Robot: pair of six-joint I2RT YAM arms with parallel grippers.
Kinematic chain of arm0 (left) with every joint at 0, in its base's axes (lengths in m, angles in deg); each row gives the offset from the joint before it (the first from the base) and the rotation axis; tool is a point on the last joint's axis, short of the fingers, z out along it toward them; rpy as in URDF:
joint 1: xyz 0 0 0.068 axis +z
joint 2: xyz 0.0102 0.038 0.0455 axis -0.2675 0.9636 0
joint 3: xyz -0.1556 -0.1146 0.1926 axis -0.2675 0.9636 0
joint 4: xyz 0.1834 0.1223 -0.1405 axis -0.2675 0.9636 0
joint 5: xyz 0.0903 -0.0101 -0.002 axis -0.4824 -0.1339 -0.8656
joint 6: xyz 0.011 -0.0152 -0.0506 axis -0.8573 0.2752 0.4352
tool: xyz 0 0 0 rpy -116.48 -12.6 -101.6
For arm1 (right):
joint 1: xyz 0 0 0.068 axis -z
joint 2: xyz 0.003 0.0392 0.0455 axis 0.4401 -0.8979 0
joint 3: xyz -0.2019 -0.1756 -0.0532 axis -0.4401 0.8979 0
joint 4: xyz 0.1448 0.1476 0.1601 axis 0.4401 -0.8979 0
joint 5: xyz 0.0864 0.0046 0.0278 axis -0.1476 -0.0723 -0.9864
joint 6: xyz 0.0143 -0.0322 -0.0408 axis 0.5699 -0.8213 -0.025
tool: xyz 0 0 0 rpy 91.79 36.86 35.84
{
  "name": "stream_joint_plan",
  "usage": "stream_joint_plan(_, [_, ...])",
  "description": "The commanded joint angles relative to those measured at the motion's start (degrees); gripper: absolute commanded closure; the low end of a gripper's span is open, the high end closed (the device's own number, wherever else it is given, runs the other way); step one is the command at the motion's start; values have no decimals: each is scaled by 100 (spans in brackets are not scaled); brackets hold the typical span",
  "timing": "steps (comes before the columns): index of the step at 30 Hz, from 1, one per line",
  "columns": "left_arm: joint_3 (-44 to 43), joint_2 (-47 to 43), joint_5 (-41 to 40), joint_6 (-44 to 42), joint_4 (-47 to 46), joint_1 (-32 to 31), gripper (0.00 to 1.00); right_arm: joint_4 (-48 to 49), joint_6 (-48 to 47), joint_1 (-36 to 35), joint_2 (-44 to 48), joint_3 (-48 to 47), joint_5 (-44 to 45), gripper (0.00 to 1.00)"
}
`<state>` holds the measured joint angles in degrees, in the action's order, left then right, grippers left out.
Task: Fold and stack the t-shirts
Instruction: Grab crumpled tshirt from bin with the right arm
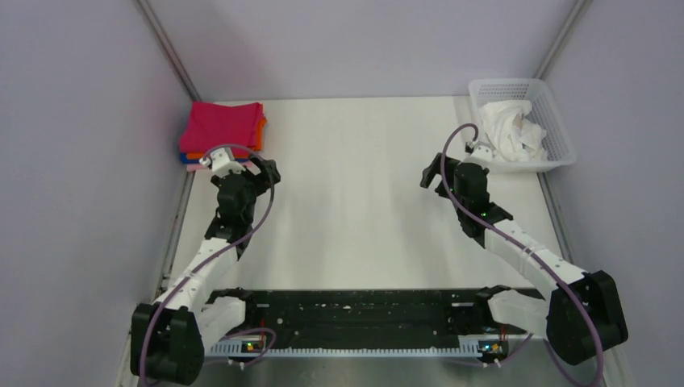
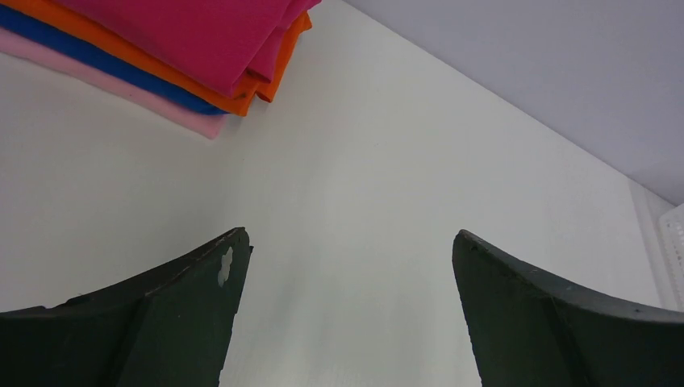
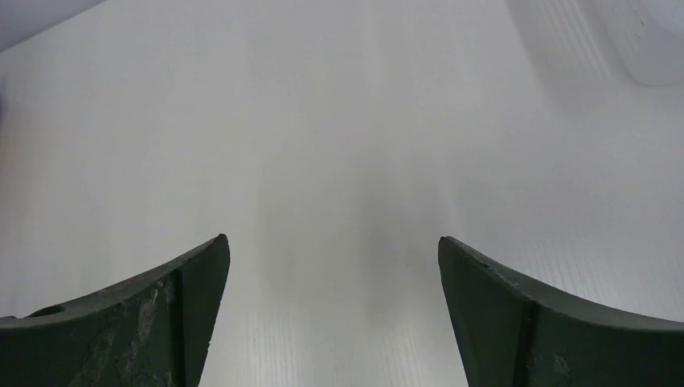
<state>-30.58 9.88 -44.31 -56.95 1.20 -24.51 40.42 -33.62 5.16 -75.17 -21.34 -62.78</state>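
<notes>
A stack of folded t-shirts lies at the table's far left corner, magenta on top, then orange, blue and pink. In the left wrist view the same stack fills the upper left. A crumpled white t-shirt lies inside the white mesh basket at the far right. My left gripper hovers just right of the stack, open and empty. My right gripper hangs left of the basket, also open and empty, with only bare table between its fingers.
The white table spreads between the two arms. Grey walls with metal posts close in the left, right and far sides. The basket's edge shows at the right of the left wrist view, and its blurred corner at the right wrist view's top right.
</notes>
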Motion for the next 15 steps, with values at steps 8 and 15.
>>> stream_joint_plan(8, [-183, -62, -132, -55, -213, 12, 1, 60, -792, 156, -702, -1537, 228, 1])
stream_joint_plan(15, [-221, 75, -139, -40, -177, 12, 1, -1708, -1095, 1299, -2968, -4920, 339, 1])
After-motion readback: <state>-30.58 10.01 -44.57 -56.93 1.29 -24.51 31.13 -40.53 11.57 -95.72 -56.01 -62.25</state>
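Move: The crumpled white t-shirt in the bin lies about 19 cm ahead of the right hand, 19 cm to its right and some 10 cm lower. The bin around the shirt has its middle about 20 cm ahead, 20 cm to the right and 11 cm below; its left rim runs roughly 20 cm ahead, 8 cm to the right and 5 cm below. From the left hand the shirt is about 66 cm right, 18 cm ahead and 14 cm lower. The crumpled shirt is still out of reach, off to the right, as the right hand sweeps forward and up in about equal parts, some 11 cm each, gathering speed from near rest. It climbs outside the bin's left side with fingers wide open and empty, the wrist swinging only about 5 degrees clockwise. ##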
